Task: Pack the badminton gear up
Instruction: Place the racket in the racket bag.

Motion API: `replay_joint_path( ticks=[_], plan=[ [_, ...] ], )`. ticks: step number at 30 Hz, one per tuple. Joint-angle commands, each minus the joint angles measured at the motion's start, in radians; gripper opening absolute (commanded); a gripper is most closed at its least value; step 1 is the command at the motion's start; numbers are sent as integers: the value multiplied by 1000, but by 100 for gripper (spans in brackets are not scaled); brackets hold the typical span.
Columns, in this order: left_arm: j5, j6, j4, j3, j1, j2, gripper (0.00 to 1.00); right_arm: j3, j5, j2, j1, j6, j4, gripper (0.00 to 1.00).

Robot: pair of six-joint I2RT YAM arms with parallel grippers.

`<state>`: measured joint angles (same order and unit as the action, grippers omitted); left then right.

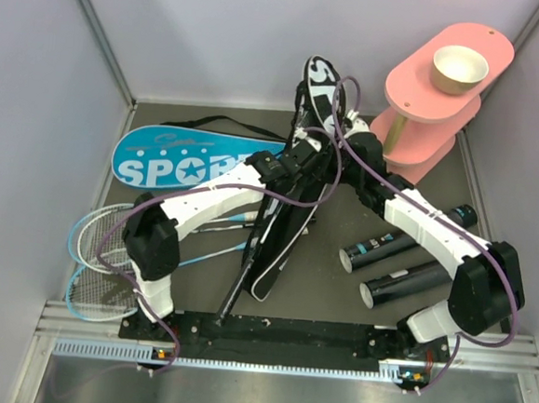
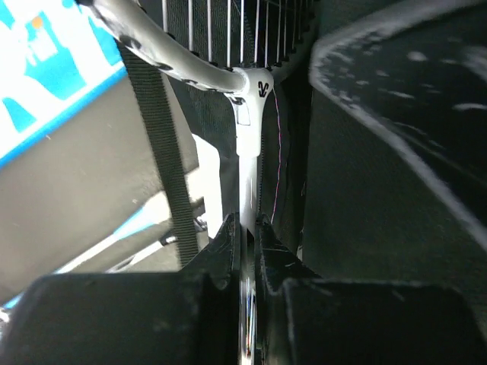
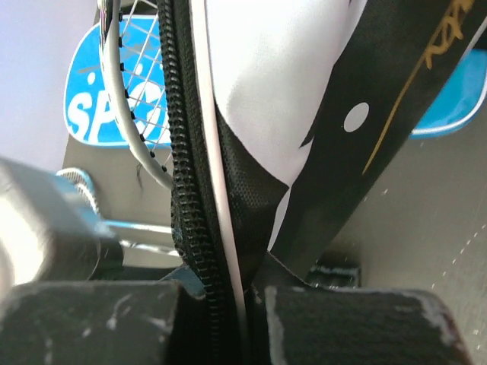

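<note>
The black racket bag (image 1: pixel 293 194) stands tilted up in the middle of the floor. My right gripper (image 1: pixel 324 131) is shut on its zipper edge (image 3: pixel 199 190); in the right wrist view the jaws (image 3: pixel 243 281) pinch zipper and cloth. My left gripper (image 1: pixel 296 162) is shut on the white throat (image 2: pixel 247 144) of a white racket (image 1: pixel 243 274); its jaws (image 2: pixel 248 228) clamp the shaft. The racket's head sits at the bag's opening and its handle reaches down toward the near edge. The blue bag (image 1: pixel 189 158) lies flat at the back left. Blue rackets (image 1: pixel 97 253) lie at the left. Two black tubes (image 1: pixel 406 245) (image 1: pixel 412 283) lie at the right.
A pink tiered stand (image 1: pixel 437 84) with a tan bowl (image 1: pixel 459 69) on top stands at the back right, close to my right arm. Grey walls close in the left, back and right sides. A black rail (image 1: pixel 287 334) runs along the near edge.
</note>
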<state>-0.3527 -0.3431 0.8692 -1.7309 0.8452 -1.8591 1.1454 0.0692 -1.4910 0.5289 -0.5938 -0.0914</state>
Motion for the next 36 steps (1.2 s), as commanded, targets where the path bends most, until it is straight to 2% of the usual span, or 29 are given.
replay_joint_path(
  ticks=[1, 4, 8, 12, 16, 18, 19, 20, 22, 23, 25, 28, 32, 36],
  plan=[
    [-17, -169, -258, 154, -6, 162, 0, -19, 40, 113, 19, -95, 13, 0],
    [-9, -188, -300, 166, -6, 160, 0, -64, 41, 133, 17, -158, 5, 0],
    [-3, -243, -257, 65, -11, 98, 0, -198, 69, 152, 19, -236, 84, 0],
    [75, -237, -251, -88, -12, -15, 0, -260, 83, 149, 22, -238, 137, 0],
    [195, -189, -217, -151, -14, -64, 0, -274, 66, 166, 8, -204, 121, 0],
    [224, -172, -213, -113, -14, -39, 0, -286, 78, 170, -6, -202, 128, 0],
    [227, -169, -213, -86, -14, -19, 5, -289, 80, 175, -13, -201, 130, 0],
    [245, -153, -251, -8, -14, 7, 17, -294, 78, 176, -17, -199, 133, 0],
    [273, -145, -274, 68, -12, 87, 26, -297, 78, 181, -23, -193, 134, 0],
    [290, -137, -292, 129, -14, 112, 34, -297, 80, 184, -27, -192, 134, 0],
    [381, -125, -299, 175, -14, 165, 40, -293, 84, 186, -30, -190, 139, 0],
    [480, -129, -289, 246, -12, 202, 42, -282, 84, 190, -33, -182, 139, 0],
    [488, -145, -323, 370, -5, 273, 42, -274, 84, 193, -33, -173, 133, 0],
    [572, -146, -338, 401, 3, 270, 42, -282, 90, 192, -33, -175, 133, 0]
  ],
)
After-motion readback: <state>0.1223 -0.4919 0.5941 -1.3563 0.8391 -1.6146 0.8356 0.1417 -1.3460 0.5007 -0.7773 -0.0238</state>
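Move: The left hand holds the racket by its shaft, and the racket bag's open side lies about 5 cm to its right, 2 cm back and 4 cm lower. On the table some 20 cm below are the blue bag, 29 cm left and 12 cm ahead, and the other rackets' handles, 13 cm left and 3 cm back. From the right hand, which grips the bag's edge, the opening is roughly 6 cm left, 5 cm back and 6 cm lower. Left hand carries racket about 6 cm right into the bag, releases, backs off 10 cm; right lowers bag, drawing back. ##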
